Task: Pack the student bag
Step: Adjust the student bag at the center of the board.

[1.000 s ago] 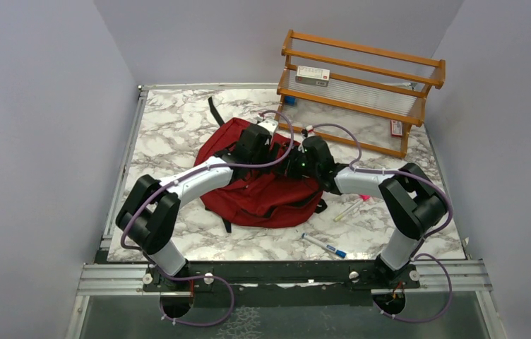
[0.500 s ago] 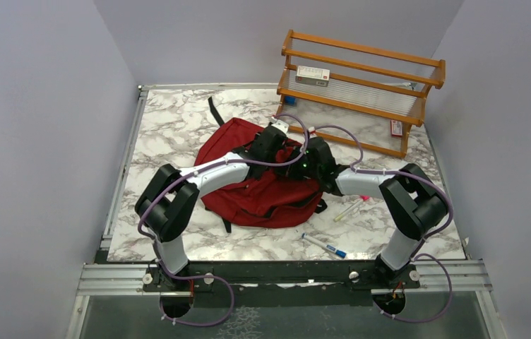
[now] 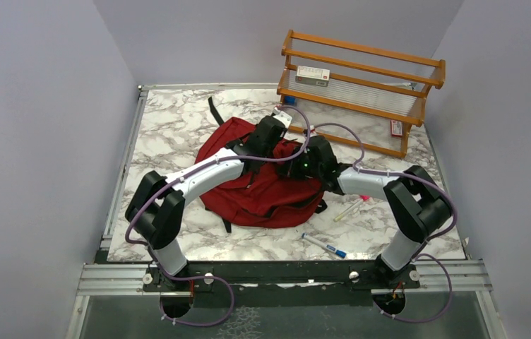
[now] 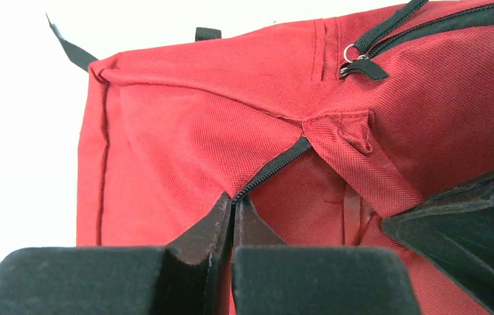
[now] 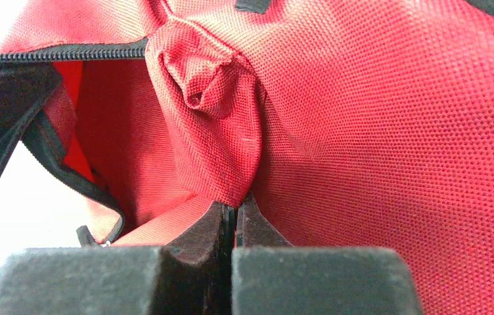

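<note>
The student bag (image 3: 263,198) is a dark-red backpack lying in the middle of the marble table, with both arms meeting over its upper right part. My left gripper (image 3: 280,148) is shut, and the left wrist view shows its tips (image 4: 234,199) pinching the bag (image 4: 179,131) at the black zipper line (image 4: 274,164). A zipper pull (image 4: 357,64) sits higher up on the fabric. My right gripper (image 3: 294,167) is shut too, its tips (image 5: 236,206) clamped on a bunched fold of the bag's red cloth (image 5: 395,131). Beside that fold the pocket gapes open (image 5: 110,144).
A wooden rack (image 3: 361,92) stands at the back right with a white box (image 3: 313,75) on its top shelf. A pink-tipped marker (image 3: 351,207) and a blue-capped pen (image 3: 325,246) lie on the table right of the bag. A black strap (image 3: 215,111) trails behind the bag.
My left arm rose a little over the bag, and its jaws went from open to shut on the zipper edge. The right arm stayed put, still shut on the cloth.
</note>
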You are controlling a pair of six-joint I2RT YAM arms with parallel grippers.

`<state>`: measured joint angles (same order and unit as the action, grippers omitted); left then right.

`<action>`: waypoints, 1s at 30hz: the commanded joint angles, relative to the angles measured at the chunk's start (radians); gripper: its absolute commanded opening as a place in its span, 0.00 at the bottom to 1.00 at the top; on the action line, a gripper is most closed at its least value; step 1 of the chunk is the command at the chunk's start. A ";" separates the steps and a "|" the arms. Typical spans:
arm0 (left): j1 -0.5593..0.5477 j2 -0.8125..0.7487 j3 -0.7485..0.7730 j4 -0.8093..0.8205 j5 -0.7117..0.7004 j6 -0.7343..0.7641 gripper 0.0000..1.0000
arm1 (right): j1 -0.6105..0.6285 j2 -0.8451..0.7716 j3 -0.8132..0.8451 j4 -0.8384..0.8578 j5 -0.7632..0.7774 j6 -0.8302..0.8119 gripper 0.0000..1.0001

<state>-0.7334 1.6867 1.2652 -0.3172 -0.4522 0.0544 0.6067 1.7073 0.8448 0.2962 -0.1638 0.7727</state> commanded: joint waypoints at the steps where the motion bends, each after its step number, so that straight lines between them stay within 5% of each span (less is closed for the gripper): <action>1: 0.018 -0.031 0.063 -0.014 -0.022 0.127 0.00 | -0.007 -0.049 0.024 -0.117 0.046 -0.073 0.01; 8: 0.051 -0.058 0.041 0.020 -0.035 0.192 0.00 | -0.008 -0.113 0.047 -0.207 0.058 -0.132 0.07; 15: 0.074 -0.084 0.005 0.056 0.036 0.158 0.00 | -0.007 -0.275 0.055 -0.337 0.120 -0.130 0.28; 25: 0.185 -0.125 -0.037 0.062 0.103 0.053 0.00 | -0.010 -0.589 -0.045 -0.660 0.730 0.102 0.49; 30: 0.215 -0.155 -0.062 0.074 0.110 0.035 0.00 | -0.073 -0.552 -0.043 -0.770 0.759 0.189 0.55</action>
<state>-0.5446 1.5963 1.2221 -0.2859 -0.3401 0.1188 0.5789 1.1156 0.8192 -0.3088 0.4511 0.8513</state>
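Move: Both hands are still shut on the student bag. From the left hand, which grips its zipper edge, the bag's middle lies about 4 cm back, 2 cm left and 11 cm below, and its loose black strap some 20 cm ahead and 18 cm left. From the right hand, pinching a fold, the bag's middle is level fore and aft, 8 cm left and 5 cm lower; the marker pen is 20 cm back and 12 cm right, the green pen 10 cm back and 20 cm right. The right hand opens about halfway, letting go of the red fold, and rises gently straight off it before sweeping fast to the right, ending some 16 cm right and 10 cm higher, clear of the bag, with the wrist swung about 30 degrees clockwise. Meanwhile the left hand stays shut on the zipper edge and draws it left across the bag by about 6 cm, quickest at the end, after easing a little forward and up. ##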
